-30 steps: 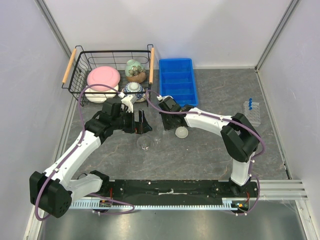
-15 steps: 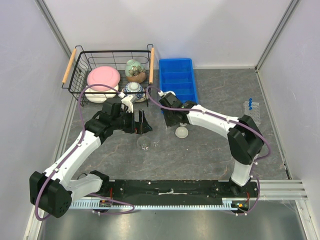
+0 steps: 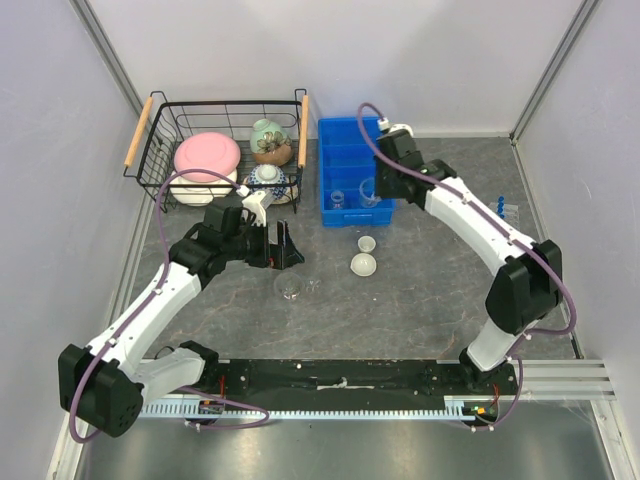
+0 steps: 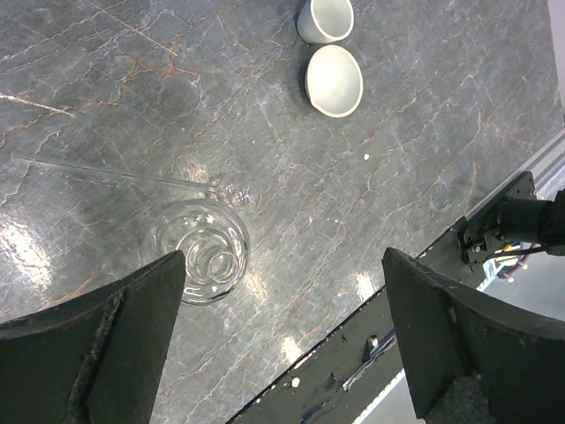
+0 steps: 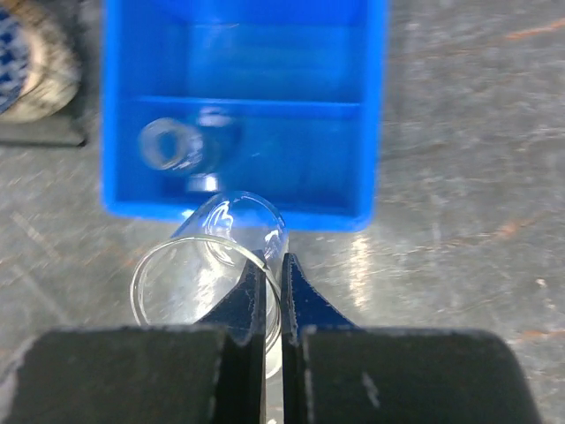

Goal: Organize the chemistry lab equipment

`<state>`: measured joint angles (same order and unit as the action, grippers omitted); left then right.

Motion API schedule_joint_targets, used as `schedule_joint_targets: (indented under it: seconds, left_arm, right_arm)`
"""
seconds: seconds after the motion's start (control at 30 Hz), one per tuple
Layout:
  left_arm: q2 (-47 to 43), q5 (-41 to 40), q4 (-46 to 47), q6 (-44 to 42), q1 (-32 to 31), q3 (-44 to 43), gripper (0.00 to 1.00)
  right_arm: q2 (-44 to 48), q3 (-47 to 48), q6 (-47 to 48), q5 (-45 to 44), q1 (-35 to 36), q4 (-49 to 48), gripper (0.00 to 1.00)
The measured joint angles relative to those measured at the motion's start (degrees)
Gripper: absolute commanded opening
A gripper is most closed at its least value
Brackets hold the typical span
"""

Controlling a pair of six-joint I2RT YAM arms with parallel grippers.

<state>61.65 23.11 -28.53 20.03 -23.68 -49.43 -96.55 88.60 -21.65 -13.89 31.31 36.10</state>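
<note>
My right gripper (image 5: pixel 274 265) is shut on the rim of a clear glass beaker (image 5: pixel 207 265), held tilted above the near edge of the blue tray (image 5: pixel 371 132). From above, that beaker (image 3: pixel 368 192) hangs over the tray's (image 3: pixel 352 130) front compartment, beside a small clear flask (image 3: pixel 338 198) lying in it. My left gripper (image 4: pixel 282 265) stands wide open above a round clear flask (image 4: pixel 199 252) and a thin glass rod (image 4: pixel 115 172). Two little white dishes (image 3: pixel 366 244) (image 3: pixel 363 265) sit mid-table. Blue-capped tubes (image 3: pixel 499 205) show at the right, partly behind my right arm.
A black wire basket (image 3: pixel 150 150) at the back left holds pink, white and patterned crockery. The blue tray stands right next to it. The black base rail (image 4: pixel 415 300) runs along the table's near edge.
My right arm has swung from the table's middle back to the blue tray with the glass beaker in its shut jaws. The left arm has not moved.
</note>
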Motion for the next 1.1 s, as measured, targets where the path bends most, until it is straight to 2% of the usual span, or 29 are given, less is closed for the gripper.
schedule_joint_targets:
  seconds: [0.17, 0.27, 0.57, 1.1]
  left_arm:
    - [-0.22, 0.0, 0.0, 0.0, 0.0, 0.02, 0.99]
    - [-0.22, 0.0, 0.02, 0.0, 0.0, 0.02, 0.99]
    - [-0.22, 0.0, 0.0, 0.0, 0.0, 0.02, 0.99]
    - [-0.22, 0.15, 0.0, 0.0, 0.0, 0.02, 0.99]
  right_arm:
    - [-3.06, 1.53, 0.44, 2.6, -7.74, -0.13, 0.0]
    - [-6.1, 2.62, 0.48, 5.09, -9.11, -0.7, 0.0]
    - [-14.01, 4.87, 0.68, 9.55, -9.31, -1.75, 0.0]
    - [-21.79, 8.7, 2.03, 8.9, -9.31, -1.07, 0.01]
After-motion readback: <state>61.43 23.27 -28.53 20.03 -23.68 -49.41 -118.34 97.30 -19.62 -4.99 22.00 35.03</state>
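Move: My right hand holds the glass beaker by its rim above the blue box's near wall; its place, the right part of the nearest compartment, lies about 7 cm ahead, 2 cm right and 16 cm below. The glass bottle already in there stands roughly 10 cm left of that place and level with it. Outside the box, the small white cup is some 7 cm back, 18 cm below me. From my left hand, that place is about 17 cm ahead, 23 cm right, 13 cm below. With my right hand I carry the beaker right and forward over the box, then sink into the nearest compartment beside the glass bottle, about 12 cm down in all, still creeping forward while easing a couple of centimetres back to the left. My fingers tip some 13 degrees further down and keep their pinch on the rim. ##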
